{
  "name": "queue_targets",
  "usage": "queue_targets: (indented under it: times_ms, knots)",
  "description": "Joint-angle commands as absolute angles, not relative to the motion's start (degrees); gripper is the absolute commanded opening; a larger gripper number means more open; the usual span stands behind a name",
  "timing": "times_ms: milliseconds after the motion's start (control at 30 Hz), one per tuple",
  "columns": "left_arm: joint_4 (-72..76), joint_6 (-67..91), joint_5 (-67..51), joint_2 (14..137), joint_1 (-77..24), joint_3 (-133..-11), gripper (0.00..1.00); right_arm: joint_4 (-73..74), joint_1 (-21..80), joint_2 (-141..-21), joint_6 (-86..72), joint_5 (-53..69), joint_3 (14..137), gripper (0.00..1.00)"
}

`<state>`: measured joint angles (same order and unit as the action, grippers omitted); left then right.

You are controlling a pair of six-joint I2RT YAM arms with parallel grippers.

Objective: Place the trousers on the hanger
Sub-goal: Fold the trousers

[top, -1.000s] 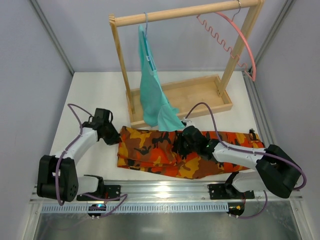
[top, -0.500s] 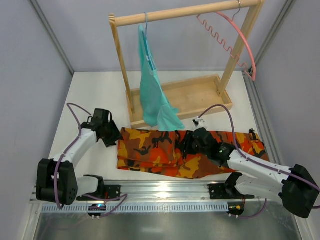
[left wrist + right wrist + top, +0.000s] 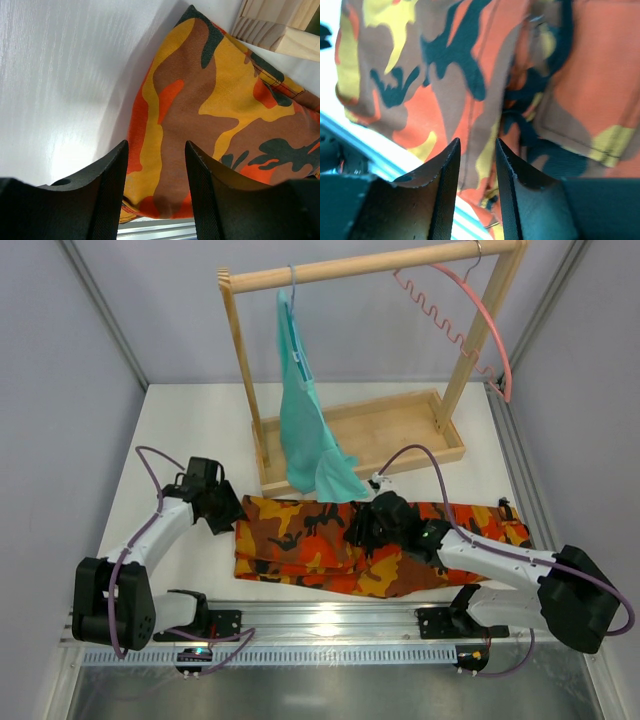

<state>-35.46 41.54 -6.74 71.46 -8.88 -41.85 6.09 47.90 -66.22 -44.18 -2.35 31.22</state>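
The camouflage trousers lie flat across the near part of the white table, left to right. My left gripper sits low at their left end. In the left wrist view the left gripper is open, with the trousers lying below the gap. My right gripper hovers over the trousers' middle. The right wrist view shows the right gripper slightly open above the folded trousers, gripping nothing. The pink hanger hangs bare at the right end of the wooden rail.
A wooden rack with a tray base stands behind the trousers; its base corner is close to my left gripper. A teal garment hangs from the rail, its hem reaching the trousers. The metal rail runs along the near edge.
The right arm swung out to the right, then came back over the trousers' middle. The left gripper shifted slightly left at the trousers' end. The trousers lie as before.
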Motion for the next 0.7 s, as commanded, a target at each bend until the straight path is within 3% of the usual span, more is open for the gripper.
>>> queue_targets:
  times_ms: [0,267,433,667]
  knots:
    - [-34.46,40.87,-8.26,70.31,-8.88,-42.54,0.5,0.35,49.48,-66.19,-44.38,2.2,31.64,0.37]
    - [-33.58,41.39,-10.1,70.14,-8.88,-42.8,0.5,-4.21,54.4,-67.23,-49.82,2.11,34.02,0.37]
    - [-34.19,41.57,-9.67,69.44,-8.88,-43.24,0.5,-6.76,55.55,-72.41,-52.56,-4.04,31.73,0.37]
    - [-36.46,39.82,-9.58,68.91,-8.96,-44.99,0.52,4.46,55.37,-74.72,-50.28,-10.18,33.65,0.37]
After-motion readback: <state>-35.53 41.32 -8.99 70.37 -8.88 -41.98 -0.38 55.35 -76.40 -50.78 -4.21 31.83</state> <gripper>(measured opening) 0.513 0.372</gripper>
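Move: The next patch of the trousers' folded-over leg lies about 4 cm to the right gripper's left, some 3 cm back and 4 cm below it. The teal garment's lower hem hangs roughly 10 cm ahead of that gripper and 3 cm to its left; the wooden tray's middle stands about 25 cm ahead, level sideways. From the left gripper, the same patch is some 23 cm to the right, 7 cm back and 3 cm below. Hop the right gripper left over the folded leg, about 5 cm in a low arc that rises some 2 cm while drawing back towards the base. Then drop it about 5 cm towards the camouflage cloth, easing slightly back to the right. Keep its fingers partly open and steady; whether they touch the cloth can't be seen. ##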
